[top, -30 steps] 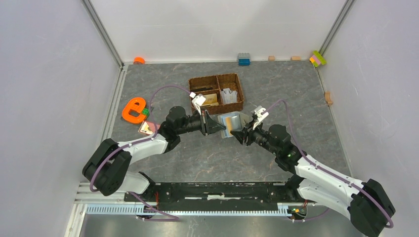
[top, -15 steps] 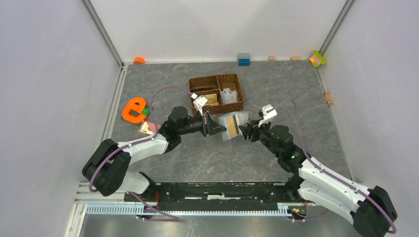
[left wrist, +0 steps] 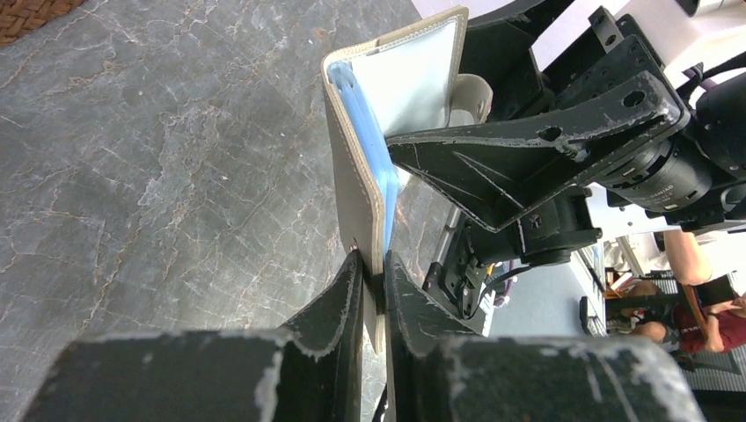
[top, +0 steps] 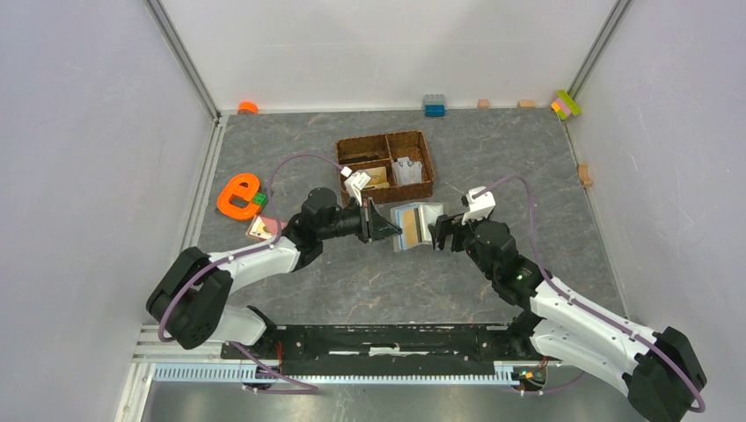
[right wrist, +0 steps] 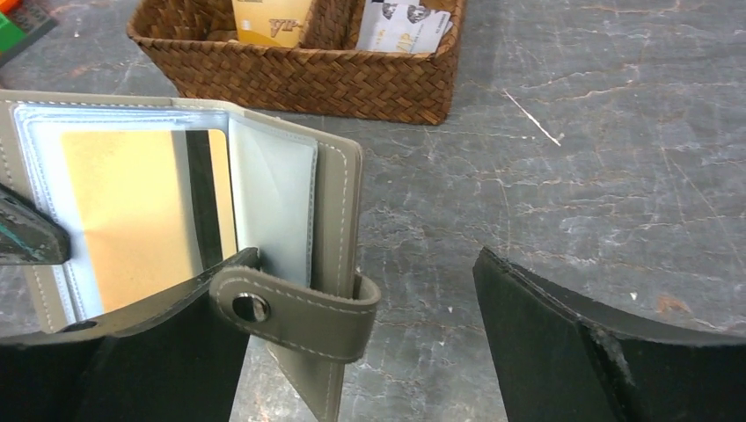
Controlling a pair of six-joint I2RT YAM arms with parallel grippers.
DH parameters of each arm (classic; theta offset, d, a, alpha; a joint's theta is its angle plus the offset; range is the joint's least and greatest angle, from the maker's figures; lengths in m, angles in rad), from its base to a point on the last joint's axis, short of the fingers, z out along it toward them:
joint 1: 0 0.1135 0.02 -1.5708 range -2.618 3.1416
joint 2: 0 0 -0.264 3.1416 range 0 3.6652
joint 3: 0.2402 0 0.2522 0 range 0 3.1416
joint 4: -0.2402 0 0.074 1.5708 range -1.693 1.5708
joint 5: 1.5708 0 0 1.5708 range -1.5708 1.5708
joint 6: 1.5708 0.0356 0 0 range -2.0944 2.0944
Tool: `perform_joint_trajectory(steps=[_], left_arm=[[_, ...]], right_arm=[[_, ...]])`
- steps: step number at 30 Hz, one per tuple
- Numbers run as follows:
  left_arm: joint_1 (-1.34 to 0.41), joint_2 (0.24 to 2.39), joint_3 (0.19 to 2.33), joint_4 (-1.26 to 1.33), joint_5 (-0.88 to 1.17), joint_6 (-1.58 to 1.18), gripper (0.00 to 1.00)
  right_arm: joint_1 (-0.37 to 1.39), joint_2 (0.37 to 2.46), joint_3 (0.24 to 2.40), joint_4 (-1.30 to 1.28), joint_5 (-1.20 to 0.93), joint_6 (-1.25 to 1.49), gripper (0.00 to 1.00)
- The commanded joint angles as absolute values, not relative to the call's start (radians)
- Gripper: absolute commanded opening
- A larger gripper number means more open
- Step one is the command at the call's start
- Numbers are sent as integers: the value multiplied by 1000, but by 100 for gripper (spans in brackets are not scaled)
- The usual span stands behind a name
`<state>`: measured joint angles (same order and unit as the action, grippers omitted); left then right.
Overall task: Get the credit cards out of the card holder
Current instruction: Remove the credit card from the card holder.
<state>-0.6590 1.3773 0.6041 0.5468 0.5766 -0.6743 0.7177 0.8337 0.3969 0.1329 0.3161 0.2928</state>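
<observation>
The grey-olive card holder hangs open above the table between both arms. My left gripper is shut on its left edge. An orange-tan credit card sits in a clear sleeve inside the card holder. My right gripper stands open wide at the holder's right cover. The snap tab lies across its left finger, while the right finger is well apart. From above, the right gripper is just right of the holder.
A brown woven basket stands behind the holder, with a tan card and a white card in its compartments. An orange e-shaped piece lies at the left. Small blocks line the back wall.
My right gripper has opened wide and let go of the holder's right cover, shifting slightly right and up. The left gripper and the holder have stayed put.
</observation>
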Motion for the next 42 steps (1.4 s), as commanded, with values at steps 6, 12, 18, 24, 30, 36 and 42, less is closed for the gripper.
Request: perform_joint_trajectory(steps=[6, 12, 18, 24, 30, 36, 42], left_arm=[[-663, 1404, 696, 473, 525, -615, 6], [-663, 1446, 723, 421, 508, -610, 6], [-663, 1554, 776, 379, 529, -629, 6], [-663, 1623, 816, 346, 552, -634, 6], [-663, 1660, 849, 264, 526, -612, 7], [-663, 1707, 876, 204, 480, -590, 8], [-661, 1754, 917, 111, 399, -559, 10]], right_arm=[[716, 770, 428, 143, 315, 250, 91], [716, 683, 398, 185, 266, 225, 85], [716, 620, 334, 317, 97, 203, 70], [716, 801, 367, 424, -280, 229, 64], [713, 1072, 514, 163, -10, 263, 49], [651, 1203, 555, 108, 3, 295, 0], [574, 1324, 539, 152, -159, 342, 0]])
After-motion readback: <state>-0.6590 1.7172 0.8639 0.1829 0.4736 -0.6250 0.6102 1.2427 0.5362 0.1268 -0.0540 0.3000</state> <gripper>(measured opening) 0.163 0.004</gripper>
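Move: The orange card in the open card holder lies about 8 cm left of the right hand, 1 cm ahead and roughly level with it. The holder's white flap is some 3 cm left and 2 cm ahead of that hand, its strap over the left finger. The basket stands about 16 cm ahead, 13 cm left and 12 cm lower. From the left hand, pinching the holder's left edge, the card is about 3 cm right and 1 cm ahead. The flap and strap come free of the right hand's left finger as that hand rises about 6 cm, swings left and back, then drops steeply and eases forward, tipping down and shutting its wide-open, empty fingers close above the card's right side; contact can't be seen. The left hand keeps its pinch, lowering the holder some 10 cm and slightly forward while tilting its right and far sides down. ##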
